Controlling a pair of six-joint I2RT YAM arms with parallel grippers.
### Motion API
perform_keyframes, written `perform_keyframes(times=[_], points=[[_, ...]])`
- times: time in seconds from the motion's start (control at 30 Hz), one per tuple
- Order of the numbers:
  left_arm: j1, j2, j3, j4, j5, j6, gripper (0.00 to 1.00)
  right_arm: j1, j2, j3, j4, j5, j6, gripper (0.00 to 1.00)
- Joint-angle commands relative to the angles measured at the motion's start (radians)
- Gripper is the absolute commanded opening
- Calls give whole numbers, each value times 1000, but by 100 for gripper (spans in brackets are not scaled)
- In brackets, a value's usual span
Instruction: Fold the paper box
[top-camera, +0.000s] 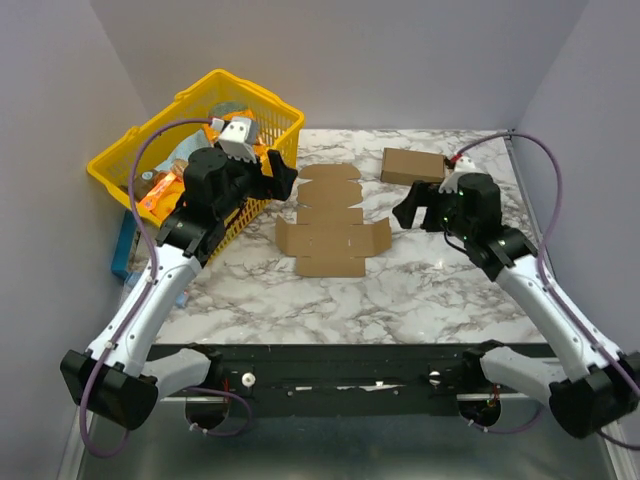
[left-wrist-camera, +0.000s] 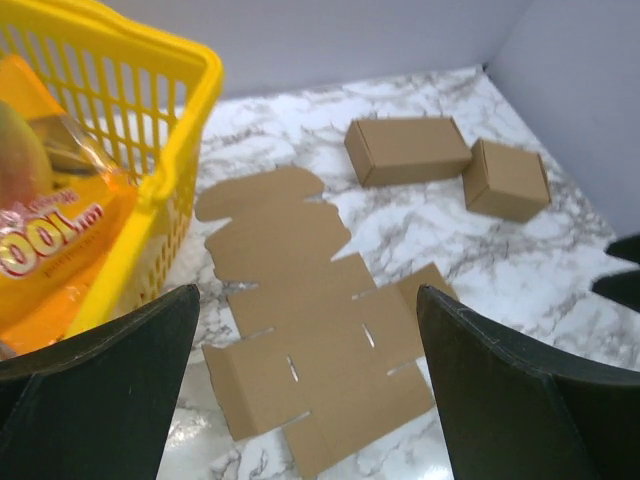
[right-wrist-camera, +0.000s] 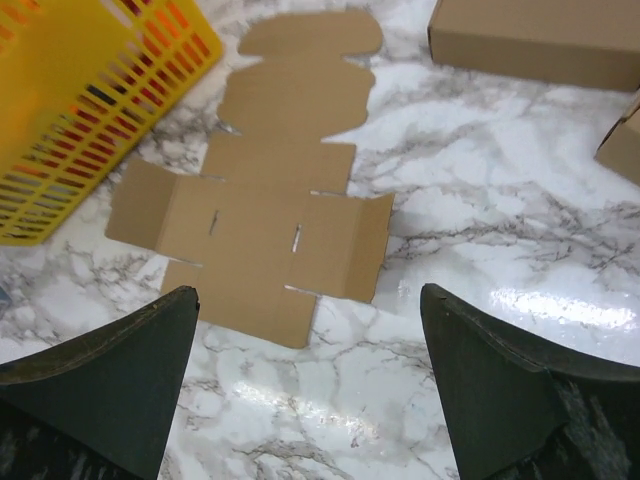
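The paper box (top-camera: 330, 225) lies unfolded and flat on the marble table, its rounded tabs toward the far side and its two side flaps slightly raised. My left gripper (top-camera: 280, 178) hovers open just left of the sheet's far end, beside the basket. My right gripper (top-camera: 408, 210) hangs open to the right of the sheet, apart from it. In the left wrist view the paper box (left-wrist-camera: 310, 300) shows between the wide-open fingers of the left gripper (left-wrist-camera: 308, 292), well below them. In the right wrist view the paper box (right-wrist-camera: 270, 190) lies ahead of the open right gripper (right-wrist-camera: 307, 290). Neither gripper holds anything.
A yellow basket (top-camera: 260, 92) with an orange packet (left-wrist-camera: 50, 230) stands at the table's far left, close to the left arm. A long brown cuboid (top-camera: 412, 165) sits at the back right, and a squarish cuboid (left-wrist-camera: 507, 180) next to it. Grey walls enclose the table.
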Motion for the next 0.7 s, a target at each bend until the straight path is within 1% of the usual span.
perform_keyframes(times=[0.0, 0.1, 0.13, 0.23, 0.3, 0.4, 0.43, 0.5, 0.53, 0.6, 0.67], points=[[-37, 24, -102, 80, 142, 70, 99, -13, 218, 25, -2, -84, -1, 99], [-86, 43, -104, 80, 169, 96, 99, -15, 312, 48, 43, -83, -12, 99], [-96, 46, -108, 85, 183, 96, 99, -16, 373, 56, 46, -80, -16, 99], [-114, 46, -108, 80, 200, 109, 99, -19, 467, 80, 49, -51, -16, 98], [-116, 40, -115, 77, 191, 118, 99, -19, 507, 88, 65, -60, -21, 97], [-116, 32, -116, 74, 183, 116, 99, -19, 587, 100, 81, -68, -33, 89], [-116, 31, -116, 74, 191, 119, 99, -21, 611, 114, 81, -63, -35, 81], [-116, 29, -115, 73, 192, 123, 99, -21, 650, 120, 86, -66, -38, 75], [-116, 29, -115, 73, 191, 129, 99, -21, 659, 117, 95, -77, -49, 69], [-116, 31, -116, 70, 188, 135, 99, -21, 683, 114, 123, -108, -59, 65], [-116, 37, -113, 60, 186, 150, 99, -21, 705, 125, 124, -118, -78, 57]])
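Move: Half-raised at the right end of the flat paper box, the side flap lies about 9 cm ahead of the right hand, 4 cm to its left and 22 cm below. From that hand, the paper box's middle panel is 9 cm ahead and 15 cm left, on the table; the closed carton is some 25 cm ahead and 3 cm right, the small carton 20 cm ahead and 14 cm right. From the left hand the same flap lies about 5 cm ahead, 20 cm right and 33 cm below. Dropping some 19 cm towards the paper box's right side flap, the right hand also goes about 6 cm forward and a little left, tipping its fingers down by roughly 25 degrees. Late in the descent its wide-open fingers start closing, reaching about two-thirds open astride the flap's near end. The empty left hand sinks and shifts right, about 6 cm each, turns clockwise, then stays there, open. ##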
